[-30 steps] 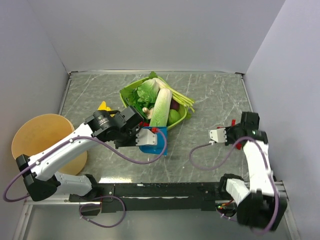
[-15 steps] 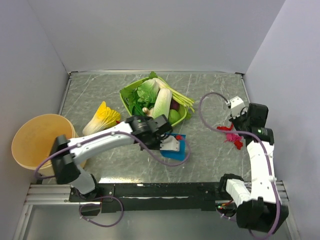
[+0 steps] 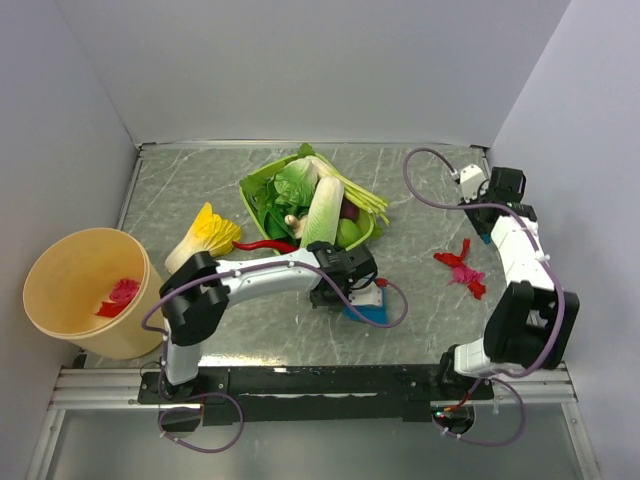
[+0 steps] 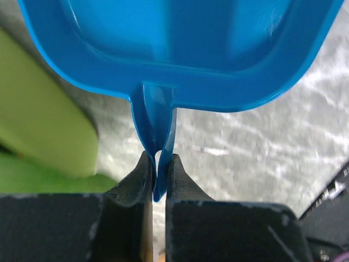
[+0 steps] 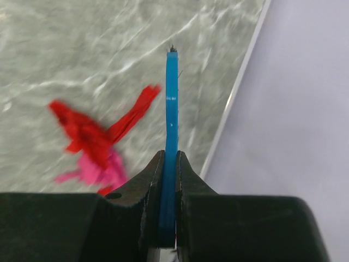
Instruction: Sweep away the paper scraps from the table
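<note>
A clump of red and magenta paper scraps lies on the grey-green marble table at the right; it also shows in the right wrist view. More scraps lie inside the tan bucket. My left gripper is shut on the handle of the blue dustpan, which rests at the table's middle front. My right gripper is shut on a thin blue flat tool, seen edge-on, beyond and to the right of the scraps, near the right wall.
A green basket of vegetables stands behind the dustpan and shows in the left wrist view. A red chili and a yellow cabbage lie left of centre. The round tan bucket stands at front left. White walls edge the table.
My left arm has carried the dustpan to the right, toward the table's middle front. My right gripper has moved back from over the scraps to beyond them, by the wall.
</note>
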{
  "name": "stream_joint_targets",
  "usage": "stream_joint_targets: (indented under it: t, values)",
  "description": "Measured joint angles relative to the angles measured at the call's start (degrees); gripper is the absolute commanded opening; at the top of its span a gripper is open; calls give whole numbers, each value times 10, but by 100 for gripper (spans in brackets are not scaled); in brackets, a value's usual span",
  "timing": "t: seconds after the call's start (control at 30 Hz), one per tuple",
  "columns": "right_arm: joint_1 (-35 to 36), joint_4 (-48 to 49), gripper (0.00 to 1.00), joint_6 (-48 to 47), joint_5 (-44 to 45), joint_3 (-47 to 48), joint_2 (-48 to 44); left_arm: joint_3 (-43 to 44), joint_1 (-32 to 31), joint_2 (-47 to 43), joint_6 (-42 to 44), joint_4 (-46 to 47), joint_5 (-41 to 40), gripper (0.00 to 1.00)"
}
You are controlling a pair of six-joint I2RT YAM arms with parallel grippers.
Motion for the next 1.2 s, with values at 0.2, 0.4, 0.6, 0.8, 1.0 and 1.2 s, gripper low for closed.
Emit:
stream_joint_targets:
  t: [0.2, 0.4, 0.6, 0.8, 1.0, 1.2]
  values:
    - [6, 28, 0, -57, -2, -18, 47, -1, 0, 48, -24, 36, -7, 1]
    - [80, -13, 0, -54, -38, -82, 5, 0, 0, 81, -42, 64, -10, 8]
    - [191, -102, 0, -1, -114, -109, -120, 1, 0, 81, -51, 87, -6, 26]
    - [172, -163, 0, 65, -91, -97, -203, -17, 1, 72, -62, 102, 12, 39]
    - [88, -183, 0, 154, -10, -47, -234, -39, 5, 45, -64, 112, 28, 46]
    - [-65, -208, 0, 209, 18, -31, -194, -62, 13, 27, -71, 131, 35, 47]
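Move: The right hand holds the brush about 14 cm above the table. The V-shaped red scrap lies about 6 cm back and 6 cm to its left, the pink scrap about 10 cm back and 5 cm left, and the small red scrap some 14 cm back and 3 cm left. The dustpan's pan is roughly 19 cm back and 25 cm left. From the left hand, which grips its handle, the V-shaped red scrap is some 29 cm right, 12 cm ahead and 6 cm lower. Left and back, dipping about 6 cm at first and already rising along the stroke, the right hand sweeps the brush some 15 cm towards the dustpan, then lifts and swings back right to the remaining scraps, turning clockwise. The left hand meanwhile lowers the dustpan about 5 cm to the table, drifts slightly right and opens, letting go of the handle. ##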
